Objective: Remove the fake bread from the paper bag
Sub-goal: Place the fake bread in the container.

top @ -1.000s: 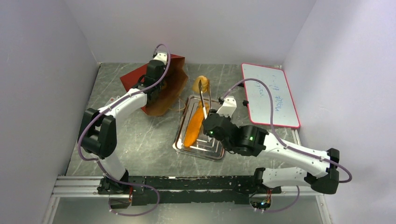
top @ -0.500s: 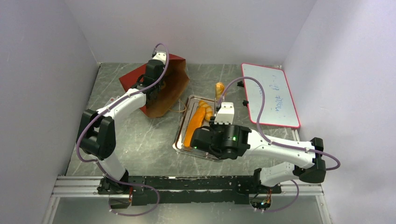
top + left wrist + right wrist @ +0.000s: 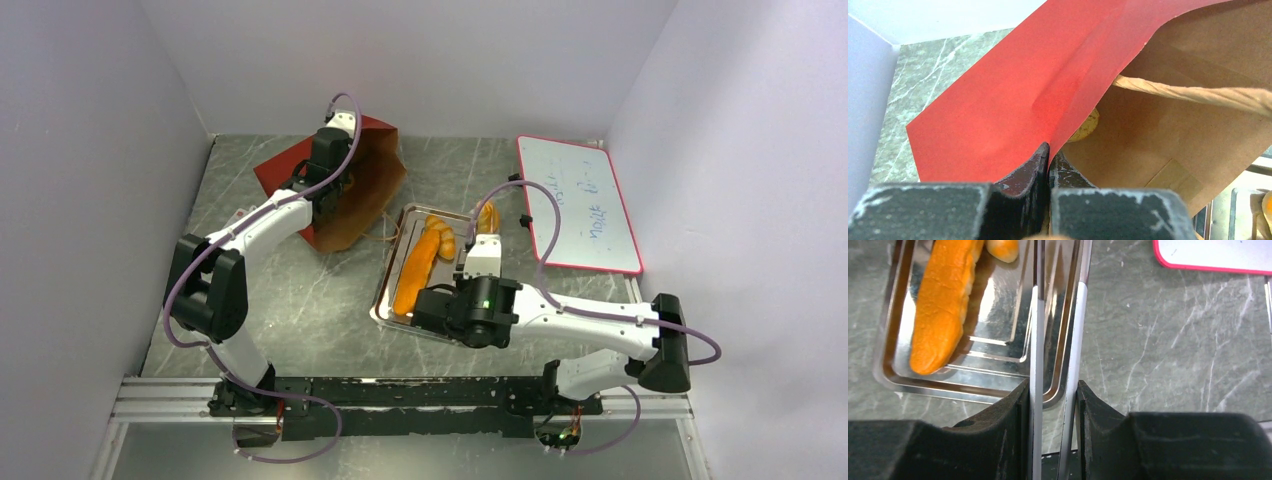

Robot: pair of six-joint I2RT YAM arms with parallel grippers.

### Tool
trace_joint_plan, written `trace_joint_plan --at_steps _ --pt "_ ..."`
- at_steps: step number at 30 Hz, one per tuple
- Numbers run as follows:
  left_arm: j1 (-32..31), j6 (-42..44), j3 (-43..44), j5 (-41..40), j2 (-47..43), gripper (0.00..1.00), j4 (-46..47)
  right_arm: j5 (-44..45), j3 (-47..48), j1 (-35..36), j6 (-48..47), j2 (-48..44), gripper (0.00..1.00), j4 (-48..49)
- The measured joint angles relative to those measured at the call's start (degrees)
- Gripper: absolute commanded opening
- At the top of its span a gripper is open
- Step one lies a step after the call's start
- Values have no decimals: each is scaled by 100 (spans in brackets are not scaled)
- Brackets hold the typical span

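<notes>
The rust-red paper bag [image 3: 365, 180] lies open at the back left, its brown inside showing. My left gripper [image 3: 1049, 150] is shut on the bag's red edge [image 3: 1013, 100]; a pale yellowish round thing [image 3: 1087, 127] shows deep inside. A long loaf [image 3: 415, 270] and a croissant [image 3: 440, 232] of fake bread lie on the silver tray [image 3: 388, 300]. My right gripper [image 3: 1053, 385] is shut on metal tongs [image 3: 1037, 315]. In the top view the tongs' tip carries a small orange piece [image 3: 488, 215] by the tray's far right corner.
A red-framed whiteboard [image 3: 580, 200] lies at the back right. The bag's tan cord handle [image 3: 1198, 95] crosses its mouth. Walls close in the table on three sides. The right forearm [image 3: 580, 320] stretches from the tray's near right corner toward the right wall.
My right arm has drawn back toward the near side, carrying the tongs and the orange piece from beyond the tray's far end to its far right corner. The left arm has not moved.
</notes>
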Motion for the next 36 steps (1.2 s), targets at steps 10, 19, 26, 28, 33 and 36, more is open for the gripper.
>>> trace_joint_plan --at_steps 10,19,26,28,33,36 --pt "0 -15 0 39 0 7 0 -136 -275 -68 122 514 1 0" --pt "0 -15 0 44 0 7 2 -175 -284 -116 31 894 3 210" --pt "0 -13 0 44 0 7 4 -179 -251 -116 -201 1209 22 520" --pt "0 -13 0 44 0 7 4 -181 -234 -116 -251 1257 27 590" --pt "0 -13 0 44 0 7 4 -188 -181 -118 -378 1266 35 695" --pt "0 -13 0 44 0 7 4 -210 -144 -122 -468 1300 38 756"
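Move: The fake bread hangs in the tongs that the right hand holds, its middle about 18 cm ahead of that hand, 4 cm right and 12 cm below. Its place, the tray's far right part, is some 20 cm ahead, 1 cm right and 17 cm down; the croissant lies 20 cm ahead and 4 cm left, the orange loaf 12 cm ahead and 9 cm left. From the left hand that place is about 12 cm back, 25 cm right and 18 cm down. The fake bread, still clamped in the tongs, is lowered by the right hand about 5 to 6 cm towards the tray's far right part, then carried nearly 3 cm left towards the croissant as the sinking stops. On the way down the hand rolls some 10 degrees, its left side dropping, with the fingers keeping their squeeze on the handles. The left hand keeps its still pinch on the bag's rim. ##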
